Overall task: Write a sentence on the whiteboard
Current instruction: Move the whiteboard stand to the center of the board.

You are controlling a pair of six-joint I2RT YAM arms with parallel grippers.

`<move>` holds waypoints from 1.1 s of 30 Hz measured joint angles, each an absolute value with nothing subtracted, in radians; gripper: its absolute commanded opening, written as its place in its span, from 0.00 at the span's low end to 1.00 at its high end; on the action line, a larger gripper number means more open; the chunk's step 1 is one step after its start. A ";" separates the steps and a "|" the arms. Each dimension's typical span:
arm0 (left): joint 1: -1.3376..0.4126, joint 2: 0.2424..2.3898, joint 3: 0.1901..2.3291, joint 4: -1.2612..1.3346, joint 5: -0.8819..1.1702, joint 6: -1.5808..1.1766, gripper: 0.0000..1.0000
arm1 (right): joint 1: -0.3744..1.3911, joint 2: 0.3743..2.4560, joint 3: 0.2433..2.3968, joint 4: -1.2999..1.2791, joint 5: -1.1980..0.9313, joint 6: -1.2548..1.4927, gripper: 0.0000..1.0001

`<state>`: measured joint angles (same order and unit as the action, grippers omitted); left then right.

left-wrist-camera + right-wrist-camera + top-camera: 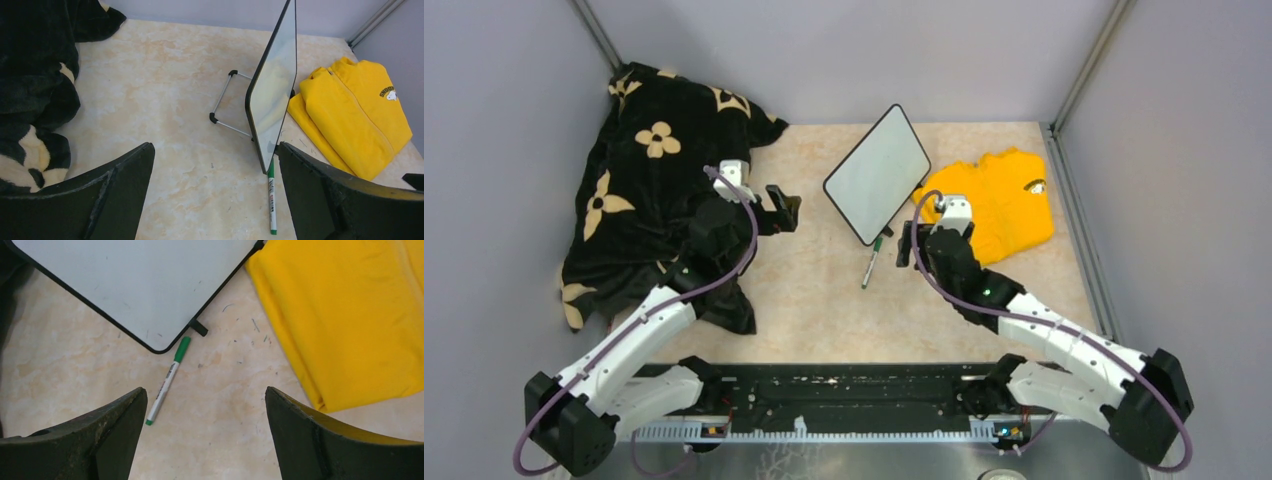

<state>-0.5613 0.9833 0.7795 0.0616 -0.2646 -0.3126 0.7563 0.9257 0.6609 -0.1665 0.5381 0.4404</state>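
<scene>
The whiteboard [877, 172] stands tilted on its wire stand mid-table, blank, with a thin black frame; it also shows edge-on in the left wrist view [274, 90] and from the front in the right wrist view [135, 285]. A white marker with a green cap [871, 262] lies on the table just in front of its lower corner [271, 200] [166, 381]. My left gripper [786, 210] hovers open to the left of the board, holding nothing. My right gripper [908, 244] hangs open just right of the marker, holding nothing.
A black blanket with cream flowers [649, 190] is heaped at the back left under my left arm. A folded yellow shirt [1004, 200] lies right of the board. Grey walls enclose the marbled table [814, 290].
</scene>
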 measured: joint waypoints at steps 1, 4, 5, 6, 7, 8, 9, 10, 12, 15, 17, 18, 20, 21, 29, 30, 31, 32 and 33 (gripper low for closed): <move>-0.561 0.981 0.777 0.067 -0.264 -0.313 0.99 | 0.766 0.947 0.661 -0.165 0.538 0.453 0.85; -0.561 0.976 0.772 0.074 -0.264 -0.313 0.99 | 0.777 1.008 0.661 -0.155 0.537 0.486 0.83; -0.561 0.974 0.771 0.076 -0.263 -0.313 0.99 | 0.777 1.032 0.661 -0.147 0.537 0.493 0.81; -0.561 0.973 0.770 0.076 -0.263 -0.313 0.99 | 0.776 1.054 0.661 -0.134 0.537 0.495 0.80; -0.561 0.972 0.769 0.076 -0.261 -0.313 0.99 | 0.772 1.075 0.661 -0.119 0.535 0.496 0.77; -0.561 0.971 0.769 0.076 -0.260 -0.313 0.99 | 0.765 1.098 0.661 -0.101 0.526 0.495 0.75; -0.561 0.971 0.769 0.077 -0.260 -0.313 0.99 | 0.754 1.126 0.661 -0.080 0.513 0.495 0.74; -0.561 0.970 0.769 0.077 -0.258 -0.313 0.99 | 0.740 1.148 0.661 -0.062 0.500 0.494 0.73; -0.561 0.966 0.769 0.076 -0.257 -0.313 0.99 | 0.705 1.197 0.661 -0.018 0.471 0.490 0.71; -0.561 0.958 0.768 0.078 -0.254 -0.313 0.99 | 0.659 1.285 0.661 0.065 0.421 0.461 0.69; -0.561 0.954 0.768 0.080 -0.249 -0.313 0.99 | 0.638 1.346 0.661 0.127 0.374 0.430 0.69; -0.561 0.952 0.768 0.081 -0.246 -0.313 0.99 | 0.632 1.369 0.661 0.151 0.356 0.418 0.68; -0.561 0.950 0.768 0.083 -0.241 -0.313 0.99 | 0.615 1.423 0.661 0.203 0.316 0.390 0.66; -0.561 0.949 0.768 0.083 -0.239 -0.313 0.99 | 0.607 1.446 0.662 0.222 0.302 0.377 0.65; -0.561 0.947 0.768 0.084 -0.218 -0.313 0.99 | 0.556 1.570 0.664 0.339 0.204 0.293 0.59; -0.561 0.947 0.768 0.084 -0.215 -0.313 0.99 | 0.555 1.582 0.669 0.351 0.192 0.279 0.59; -0.561 0.947 0.768 0.084 -0.212 -0.313 0.99 | 0.554 1.594 0.675 0.363 0.179 0.269 0.58; -0.561 0.947 0.768 0.084 -0.210 -0.313 0.99 | 0.554 1.606 0.682 0.374 0.169 0.257 0.57; -0.561 0.947 0.768 0.084 -0.208 -0.313 0.99 | 0.553 1.615 0.689 0.379 0.161 0.245 0.56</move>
<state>-0.5613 0.9470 0.7685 0.0845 -0.2077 -0.3130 0.5533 1.6154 0.6891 0.3786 0.1612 0.2447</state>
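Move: The near foot of the whiteboard stand, the black block at the board's lower right edge, lies about 12 cm ahead of the right hand, 5 cm to its left and 17 cm below. The green marker's middle is some 8 cm nearer than that foot and 4 cm to the left of it; the whiteboard's middle is roughly 20 cm ahead of the hand and 7 cm left, and the yellow shirt's about 18 cm ahead and 16 cm right. From the left hand the foot is some 8 cm ahead, 18 cm right. The right hand sinks about 13 cm towards the stand's near foot, dropping with a slight leftward drift at first, then also reaching forward some 9 cm and ending about 5 cm farther left, its descent flattening out low over the table beside the board's lower corner. On the way the fingers tip about 10 degrees further down and swing about as much counter-clockwise, while their wide gap narrows to a little over half open, so that the black foot ends just beyond the tips and lined up between them, with no grip on it yet. ##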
